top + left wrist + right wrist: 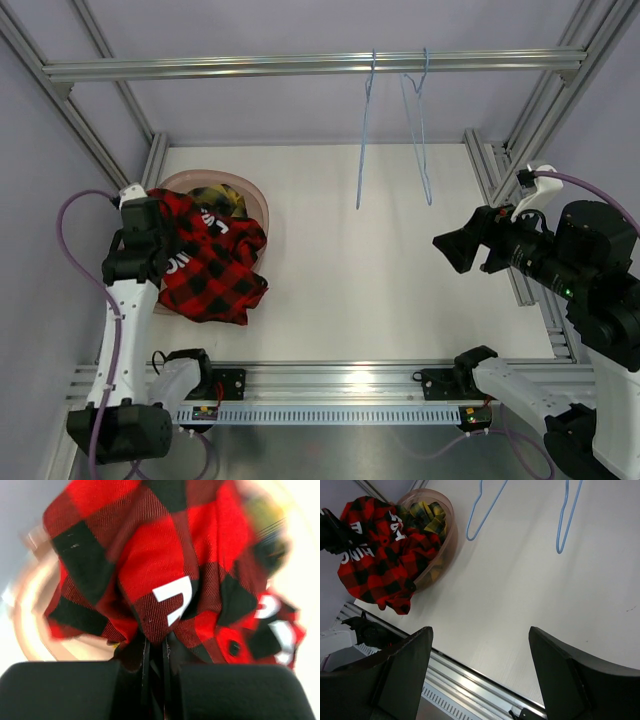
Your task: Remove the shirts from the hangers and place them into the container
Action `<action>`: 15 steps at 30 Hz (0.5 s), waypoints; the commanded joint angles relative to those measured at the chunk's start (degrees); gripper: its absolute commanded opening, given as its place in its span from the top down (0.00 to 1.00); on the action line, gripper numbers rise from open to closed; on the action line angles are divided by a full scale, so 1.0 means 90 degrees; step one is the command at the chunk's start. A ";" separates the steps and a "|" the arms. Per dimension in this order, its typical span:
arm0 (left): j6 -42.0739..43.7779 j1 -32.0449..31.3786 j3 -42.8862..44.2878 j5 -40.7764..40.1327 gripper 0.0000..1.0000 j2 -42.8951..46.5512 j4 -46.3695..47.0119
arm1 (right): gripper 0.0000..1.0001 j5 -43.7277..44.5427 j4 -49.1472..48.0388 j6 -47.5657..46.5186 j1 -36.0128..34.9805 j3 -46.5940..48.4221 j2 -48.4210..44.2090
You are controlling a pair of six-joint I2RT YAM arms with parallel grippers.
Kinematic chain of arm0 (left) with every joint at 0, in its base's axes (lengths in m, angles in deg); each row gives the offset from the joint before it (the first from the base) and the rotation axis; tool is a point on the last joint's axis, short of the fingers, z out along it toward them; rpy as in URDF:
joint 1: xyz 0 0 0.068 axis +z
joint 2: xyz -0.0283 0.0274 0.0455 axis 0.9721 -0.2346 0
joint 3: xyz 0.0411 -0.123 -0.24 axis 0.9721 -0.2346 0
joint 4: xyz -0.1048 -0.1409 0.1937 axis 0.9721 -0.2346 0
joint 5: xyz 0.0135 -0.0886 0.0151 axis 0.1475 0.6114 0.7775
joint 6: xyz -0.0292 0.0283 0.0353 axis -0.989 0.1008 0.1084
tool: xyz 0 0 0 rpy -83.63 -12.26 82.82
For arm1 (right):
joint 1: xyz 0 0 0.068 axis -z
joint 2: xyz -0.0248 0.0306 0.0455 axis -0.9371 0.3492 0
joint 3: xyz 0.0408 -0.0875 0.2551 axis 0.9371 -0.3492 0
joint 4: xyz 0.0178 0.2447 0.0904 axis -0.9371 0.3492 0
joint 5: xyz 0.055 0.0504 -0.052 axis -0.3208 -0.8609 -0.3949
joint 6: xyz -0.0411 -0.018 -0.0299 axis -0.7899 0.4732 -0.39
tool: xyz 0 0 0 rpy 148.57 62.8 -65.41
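Note:
The red-and-black plaid shirt (212, 262) with white letters lies bunched over the near rim of the pinkish container (256, 196) and spills onto the table. My left gripper (160, 236) is shut on a fold of this shirt (165, 555), its jaws pinched together (156, 644). The yellow-and-black shirt (222, 198) lies inside the container (448, 532). Two light-blue hangers (365, 130) (420, 135) hang bare from the rail. My right gripper (480, 635) is open and holds nothing, above the table at the right (455, 250).
The silver frame rail (300, 66) crosses the back, with aluminium posts at both sides. A slotted rail (330, 412) runs along the near table edge between the arm bases. White tabletop (380, 280) lies between the container and the right arm.

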 commanded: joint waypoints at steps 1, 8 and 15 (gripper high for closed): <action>-0.0429 0.1073 -0.0762 0.2350 1.00 -0.0040 0.0532 | 0.14 -0.0266 -0.0244 -0.0142 0.0005 -0.0036 -0.0057; -0.0644 0.1409 -0.0501 0.2325 1.00 -0.0478 0.0817 | 0.14 -0.0432 -0.0273 -0.0123 0.0005 -0.0075 -0.0027; -0.0849 0.1458 -0.0928 0.3828 1.00 -0.1963 0.1264 | 0.14 -0.0461 -0.0264 -0.0142 0.0005 -0.0045 0.0031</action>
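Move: The left gripper holds the bunched red shirt above the container, whose middle lies about 6 cm ahead, 5 cm to the right and some 17 cm below. The red shirt's spread body hangs roughly 6 cm to the right, 1 cm ahead and 10 cm lower; the yellow shirt lies in the container about 14 cm ahead and 7 cm right. From the idle right hand the container is some 50 cm left, 16 cm ahead and well below. Bring the left gripper down into the container by about 9 cm, fingers kept shut on the red shirt. Ease back and slightly left during the first drop, then swing forward about 5 cm over the container and sink again, rolling the hand some 20 degrees so its left side dips and tipping the fingers a little further down. ##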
